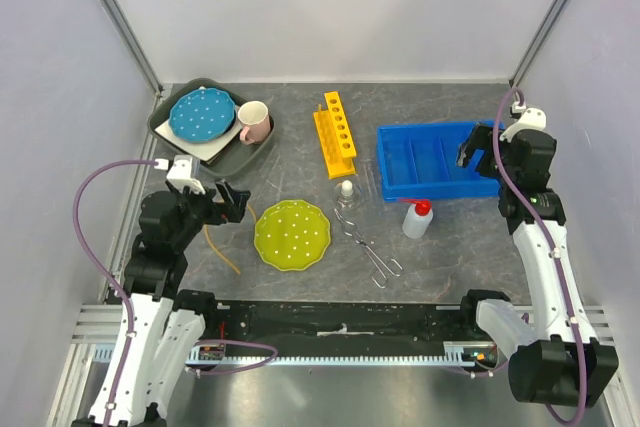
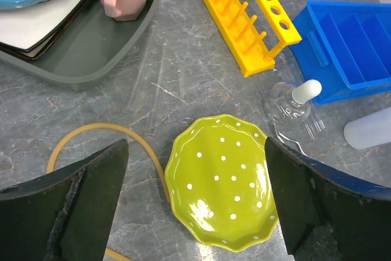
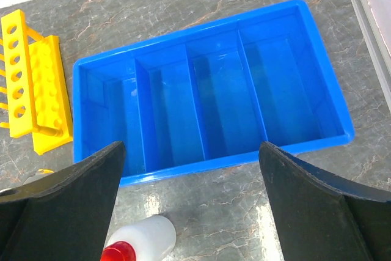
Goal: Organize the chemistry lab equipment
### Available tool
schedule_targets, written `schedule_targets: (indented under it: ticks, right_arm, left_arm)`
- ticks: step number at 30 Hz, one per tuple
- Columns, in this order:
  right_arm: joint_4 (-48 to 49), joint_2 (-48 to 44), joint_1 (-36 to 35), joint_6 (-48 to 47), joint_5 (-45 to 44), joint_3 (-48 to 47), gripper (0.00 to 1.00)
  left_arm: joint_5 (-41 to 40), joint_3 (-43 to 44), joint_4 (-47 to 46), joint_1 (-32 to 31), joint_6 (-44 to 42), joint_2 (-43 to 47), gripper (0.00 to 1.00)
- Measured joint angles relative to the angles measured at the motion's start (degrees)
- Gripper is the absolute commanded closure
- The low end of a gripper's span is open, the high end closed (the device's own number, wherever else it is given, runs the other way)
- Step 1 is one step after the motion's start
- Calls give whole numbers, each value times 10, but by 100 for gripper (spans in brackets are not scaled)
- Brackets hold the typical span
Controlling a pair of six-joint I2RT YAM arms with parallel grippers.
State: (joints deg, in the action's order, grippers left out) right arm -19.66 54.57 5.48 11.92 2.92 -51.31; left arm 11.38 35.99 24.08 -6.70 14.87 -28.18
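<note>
The yellow test-tube rack (image 1: 336,134) stands at the table's middle back; it also shows in the left wrist view (image 2: 250,19) and the right wrist view (image 3: 30,84). The small clear white-capped flask (image 1: 346,191) (image 2: 292,102) stands in front of it. The white red-capped squeeze bottle (image 1: 418,218) (image 3: 143,239) lies just in front of the blue bin. The metal tongs (image 1: 366,245) lie near the front. Thin clear tubes (image 2: 160,87) lie on the table left of the rack. My left gripper (image 1: 228,202) (image 2: 195,145) is open and empty, left of the yellow-green plate. My right gripper (image 1: 478,147) (image 3: 190,148) is open and empty above the bin's right end.
A blue four-compartment bin (image 1: 440,193) (image 3: 208,169) sits at the right with nothing in it. The dotted yellow-green plate (image 1: 292,234) (image 2: 223,178) lies front middle. A grey tray (image 1: 160,127) at back left holds a blue plate (image 1: 201,114) and pink mug (image 1: 254,122). A yellowish hose (image 2: 91,132) curls by the left gripper.
</note>
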Motion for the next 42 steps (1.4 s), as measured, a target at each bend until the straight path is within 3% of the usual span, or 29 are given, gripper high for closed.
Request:
schedule_targets:
  ticks: [8,14,21,26,30,33,36,42]
  right_arm:
    - [3,-1,0,-22,68,0,2]
    - [-2,21,-14,-133,280,-4,2]
    - [-48,58,-76,-257,378,-11,2]
    - [-61,83,-76,-306,388,-11,2]
    - [-52,78,-68,-322,393,1,2]
    - [-47,72,-45,-322,399,16,2]
    - [-44,66,-26,-321,401,23,2]
    - [-43,50,-19,-321,401,28,2]
  left_arm:
    - [10,0,-2,-2,0,-19,0]
    - [17,2,-2,-2,0,-44,0]
    - [61,49,18,-3,22,-163,4]
    - [75,78,42,-37,30,-252,6]
    - [19,123,65,-132,30,-324,12]
    - [-16,160,73,-169,30,-386,19]
    - [-51,202,82,-183,29,-458,26]
    - [-87,279,109,-191,17,-586,28]
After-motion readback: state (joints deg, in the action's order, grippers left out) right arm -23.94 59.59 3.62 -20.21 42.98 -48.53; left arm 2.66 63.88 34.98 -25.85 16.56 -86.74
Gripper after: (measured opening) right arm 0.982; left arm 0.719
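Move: About 14 cm ahead of the left hand, 3 cm to its right and 21 cm below lies the nearest clear test tube; the green plate is some 11 cm right and 2 cm ahead, and the tan hose 6 cm left and 2 cm ahead. Roughly 14 cm left and 5 cm back of the right hand, 17 cm below, stands the red-capped bottle, with the blue tray about 8 cm left and 9 cm ahead of that hand. Dropping about 12 cm, the left hand swings 10 cm right over the plate's far side, then reaches forward, 7 cm in all, tipping its fingers down some 40 degrees and narrowing them to about three-quarters open. The wide-open right hand sweeps 13 cm left, turning counter-clockwise about 50 degrees and sinking 4 cm, then eases 3 cm back right above the bottle's right side. ##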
